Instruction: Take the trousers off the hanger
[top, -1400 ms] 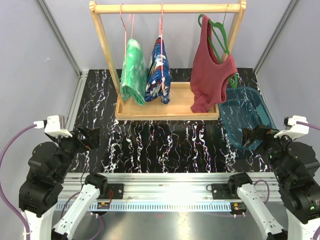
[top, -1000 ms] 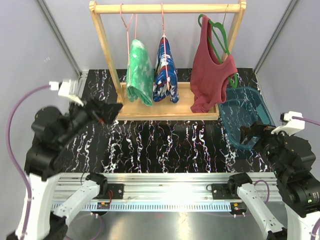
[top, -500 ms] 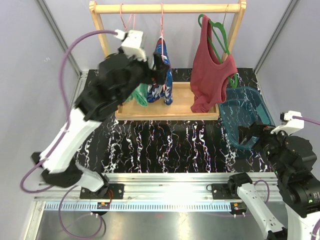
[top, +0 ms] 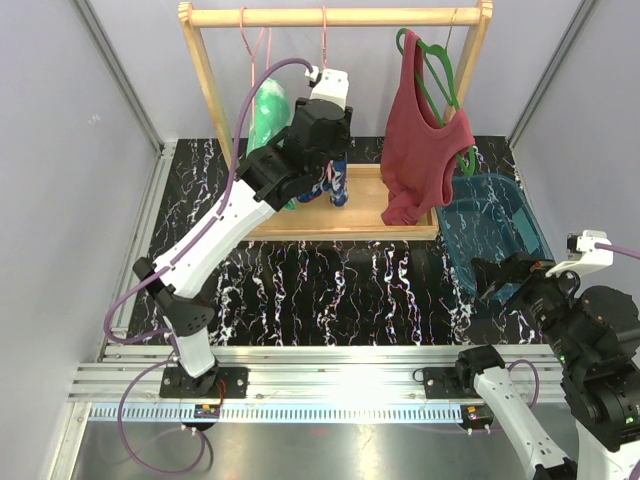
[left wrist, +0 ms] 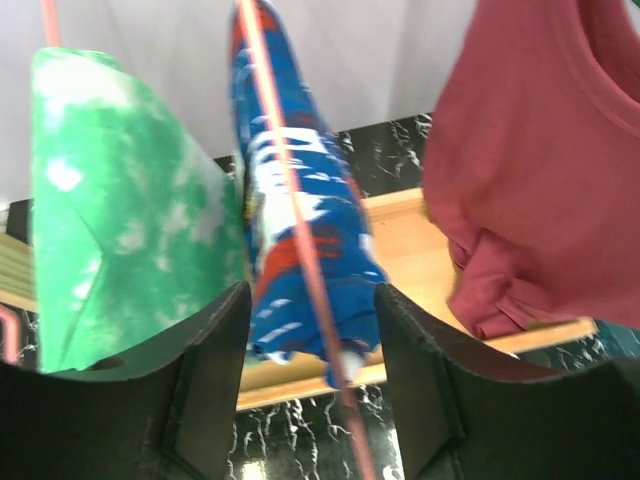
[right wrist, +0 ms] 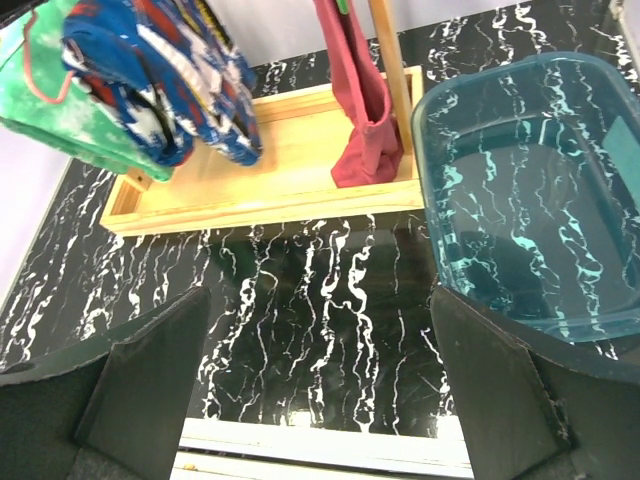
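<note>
Two pairs of trousers hang on pink hangers from the wooden rack (top: 335,16). The green tie-dye trousers (top: 265,110) hang on the left. The blue printed trousers (left wrist: 300,260) are beside them, mostly hidden by my left arm in the top view. My left gripper (left wrist: 312,295) is raised at the rack. Its fingers (left wrist: 215,370) stand partly apart on either side of the blue pair's lower end, and a pink hanger wire (left wrist: 295,200) crosses between them. Raised above the table's right, my right gripper (right wrist: 320,400) is open and holds nothing.
A dark red tank top (top: 420,150) hangs on a green hanger (top: 435,75) at the rack's right end. The rack's wooden tray base (top: 380,215) lies under the clothes. A teal plastic bin (top: 500,235) sits on the black marbled table in front of the right gripper.
My left arm has swung up from the table's near left to the rack, and its jaws have narrowed around the blue trousers. The right arm has barely moved.
</note>
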Available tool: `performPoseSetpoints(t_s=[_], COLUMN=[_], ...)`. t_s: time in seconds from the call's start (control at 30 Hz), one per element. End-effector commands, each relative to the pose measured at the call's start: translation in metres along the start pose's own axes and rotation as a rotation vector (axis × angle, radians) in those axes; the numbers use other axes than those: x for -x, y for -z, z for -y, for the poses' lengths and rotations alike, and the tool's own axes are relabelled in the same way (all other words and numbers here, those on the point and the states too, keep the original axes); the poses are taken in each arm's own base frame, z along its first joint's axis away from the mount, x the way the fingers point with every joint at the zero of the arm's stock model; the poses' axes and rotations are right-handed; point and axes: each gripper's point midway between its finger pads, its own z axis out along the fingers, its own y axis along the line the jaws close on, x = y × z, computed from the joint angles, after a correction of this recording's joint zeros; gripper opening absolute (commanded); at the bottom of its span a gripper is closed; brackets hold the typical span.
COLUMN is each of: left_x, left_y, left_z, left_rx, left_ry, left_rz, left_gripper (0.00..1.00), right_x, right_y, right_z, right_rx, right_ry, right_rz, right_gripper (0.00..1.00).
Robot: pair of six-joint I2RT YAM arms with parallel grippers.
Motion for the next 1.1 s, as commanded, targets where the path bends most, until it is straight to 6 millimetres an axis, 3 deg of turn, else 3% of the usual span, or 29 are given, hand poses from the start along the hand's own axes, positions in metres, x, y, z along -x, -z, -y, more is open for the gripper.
performPoseSetpoints(t_s=[0.0,0.1,0.17,0.2,0.23,0.4,0.47,0.6,0.77,0.83,1.07], left_x=[0.018,0.014,0.010,0.008,0.007,0.006,0.009,0.027,0.074,0.094,0.134], left_y=[-0.003,-0.010,-0.018,-0.021,-0.023,-0.033,-0.033,-0.023,0.009,0.021,0.044], left_z=[-0.018,-0.017,-0.014,-0.014,-0.014,-0.016,-0.019,-0.019,-0.021,-0.023,-0.028], left_rx=[0.050,0.044,0.022,0.017,0.010,-0.017,-0.014,-0.035,-0.111,-0.136,-0.174], left_ry=[0.040,0.047,0.052,0.059,0.060,0.082,0.087,0.113,0.193,0.212,0.271], left_rz=[0.058,0.040,0.032,0.026,0.022,0.010,0.012,0.046,0.161,0.210,0.325], left_gripper=[0.47,0.29,0.34,0.47,0.46,0.26,0.03,0.00,0.00,0.00,0.00], right_x=[0.012,0.012,0.013,0.013,0.013,0.013,0.014,0.015,0.019,0.024,0.045], right_y=[0.003,0.000,0.000,-0.001,0.000,-0.001,-0.001,-0.001,-0.003,-0.004,-0.005], right_z=[-0.013,-0.014,-0.016,-0.016,-0.017,-0.017,-0.018,-0.018,-0.031,-0.034,-0.033], right_rx=[0.062,0.066,0.073,0.073,0.078,0.082,0.082,0.085,0.159,0.174,0.150], right_ry=[-0.019,-0.027,-0.026,-0.026,-0.029,-0.029,-0.028,-0.028,-0.015,-0.009,0.048], right_rz=[0.039,0.037,0.038,0.037,0.038,0.038,0.038,0.047,0.060,0.085,0.140], right_gripper=[0.99,0.99,0.99,0.99,0.99,0.99,0.99,0.99,0.99,0.99,0.99])
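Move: The front of the pink hanger carrying the blue patterned trousers is about 3 cm ahead of the left fingertips, 1 cm left and 2 cm below. The trousers' middle is some 8 cm ahead, level sideways, 6 cm below; green trousers hang 6 cm ahead, 12 cm left and 7 cm below, the maroon shirt 8 cm ahead, 20 cm right and 8 cm below. The hanger is roughly 29 cm ahead, 35 cm left and level in height from the right hand. Left hand eases 4 cm forward, pinches the pink hanger shut, then lifts about 4 cm, drawing back slightly. ##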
